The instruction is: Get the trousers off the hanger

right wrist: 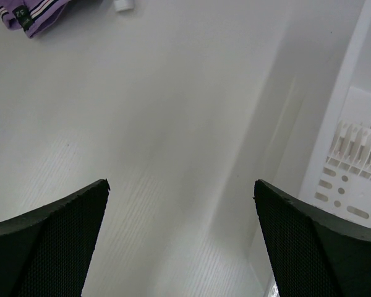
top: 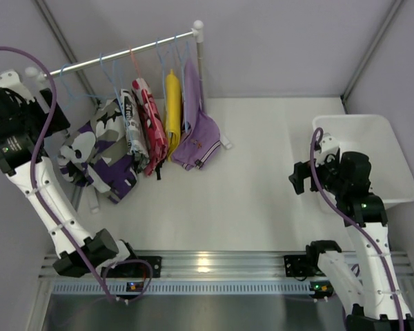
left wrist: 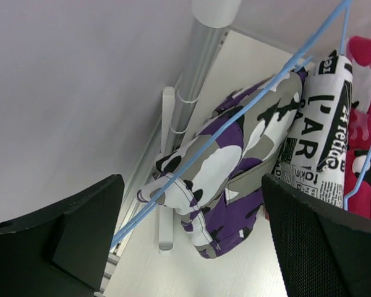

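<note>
The camouflage trousers (top: 100,148) hang at the left end of the clothes rail, draped over the thin light-blue hanger (left wrist: 235,117). In the left wrist view the trousers (left wrist: 235,161) fill the space ahead of my fingers, with the hanger's bar running diagonally across them. My left gripper (top: 55,114) (left wrist: 191,185) is open just left of the trousers and holds nothing. My right gripper (top: 300,176) (right wrist: 180,185) is open over bare table at the far right, well away from the rail.
Further along the rail (top: 117,55) hang a black-and-white lettered garment (left wrist: 321,136), a red-pink spotted one (top: 152,124), a yellow one (top: 172,103) and a purple one (top: 196,134). A white basket (top: 372,148) stands at the right, beside my right gripper.
</note>
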You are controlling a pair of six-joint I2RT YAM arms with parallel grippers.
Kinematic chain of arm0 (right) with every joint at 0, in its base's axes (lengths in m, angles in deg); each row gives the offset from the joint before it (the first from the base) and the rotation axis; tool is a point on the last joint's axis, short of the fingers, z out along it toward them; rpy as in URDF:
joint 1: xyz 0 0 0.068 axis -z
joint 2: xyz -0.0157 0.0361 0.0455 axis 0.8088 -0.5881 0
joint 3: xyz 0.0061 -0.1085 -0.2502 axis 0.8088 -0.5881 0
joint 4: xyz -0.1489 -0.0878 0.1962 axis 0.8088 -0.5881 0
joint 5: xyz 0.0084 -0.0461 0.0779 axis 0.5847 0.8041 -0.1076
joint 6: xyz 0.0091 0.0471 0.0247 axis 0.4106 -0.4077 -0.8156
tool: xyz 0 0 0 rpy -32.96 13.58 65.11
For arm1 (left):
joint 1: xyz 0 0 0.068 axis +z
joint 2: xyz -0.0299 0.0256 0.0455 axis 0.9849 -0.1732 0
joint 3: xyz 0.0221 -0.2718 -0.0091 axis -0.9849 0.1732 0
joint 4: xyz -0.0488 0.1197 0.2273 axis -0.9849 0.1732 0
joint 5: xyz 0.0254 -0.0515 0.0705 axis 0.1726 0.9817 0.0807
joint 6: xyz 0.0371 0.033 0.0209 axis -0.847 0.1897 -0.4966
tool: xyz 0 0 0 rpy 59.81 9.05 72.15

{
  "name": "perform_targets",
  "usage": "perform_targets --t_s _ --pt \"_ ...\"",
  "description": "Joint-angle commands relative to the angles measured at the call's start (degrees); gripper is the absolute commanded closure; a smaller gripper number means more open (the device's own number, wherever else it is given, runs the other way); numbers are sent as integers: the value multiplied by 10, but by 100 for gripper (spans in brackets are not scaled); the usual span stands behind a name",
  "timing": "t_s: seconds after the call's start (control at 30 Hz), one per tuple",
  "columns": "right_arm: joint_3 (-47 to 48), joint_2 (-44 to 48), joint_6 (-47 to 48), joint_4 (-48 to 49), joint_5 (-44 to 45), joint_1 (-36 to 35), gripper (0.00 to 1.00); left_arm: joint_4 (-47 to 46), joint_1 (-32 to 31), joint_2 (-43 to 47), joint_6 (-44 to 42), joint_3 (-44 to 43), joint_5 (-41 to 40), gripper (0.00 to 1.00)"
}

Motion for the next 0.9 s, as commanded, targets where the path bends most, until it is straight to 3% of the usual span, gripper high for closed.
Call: perform_targets --t_s 0.0,0.37,0.63,0.73,0.87 --pt "-4 11 -5 -2 -15 6 1 -13 16 -27 -45 -2 96 4" --pt "-9 19 -5 2 -20 6 1 8 49 -55 -136 52 302 20" --pt "-11 20 -3 3 -28 7 1 85 48 -38 -208 96 418 42" --pt "-12 20 -3 2 -30 6 0 69 47 -17 -201 126 433 42" --pt "-11 21 -3 3 -34 6 1 6 47 1 -131 163 435 42"
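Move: The camouflage trousers on the leftmost blue hanger are roughly 13 cm to the left hand's right, 5 cm ahead and 20 cm below; that hanger's middle is some 6 cm right, 3 cm ahead and 8 cm down. The newsprint trousers hang about 24 cm right and 8 cm ahead of the left hand, the red pair 30 cm right and 8 cm ahead, both some 20 cm lower. From the right hand the camouflage trousers lie about 72 cm left, 5 cm ahead, nearly level. Sinking about 9 cm, the left hand first reaches a little forward, then sweeps nearly 8 cm to the right in towards the camouflage trousers. The wrist swings some 35 degrees clockwise on the way, its left side dipping, while the fingers narrow from wide open to a little over half, the blue hanger's side lying across the left finger. ##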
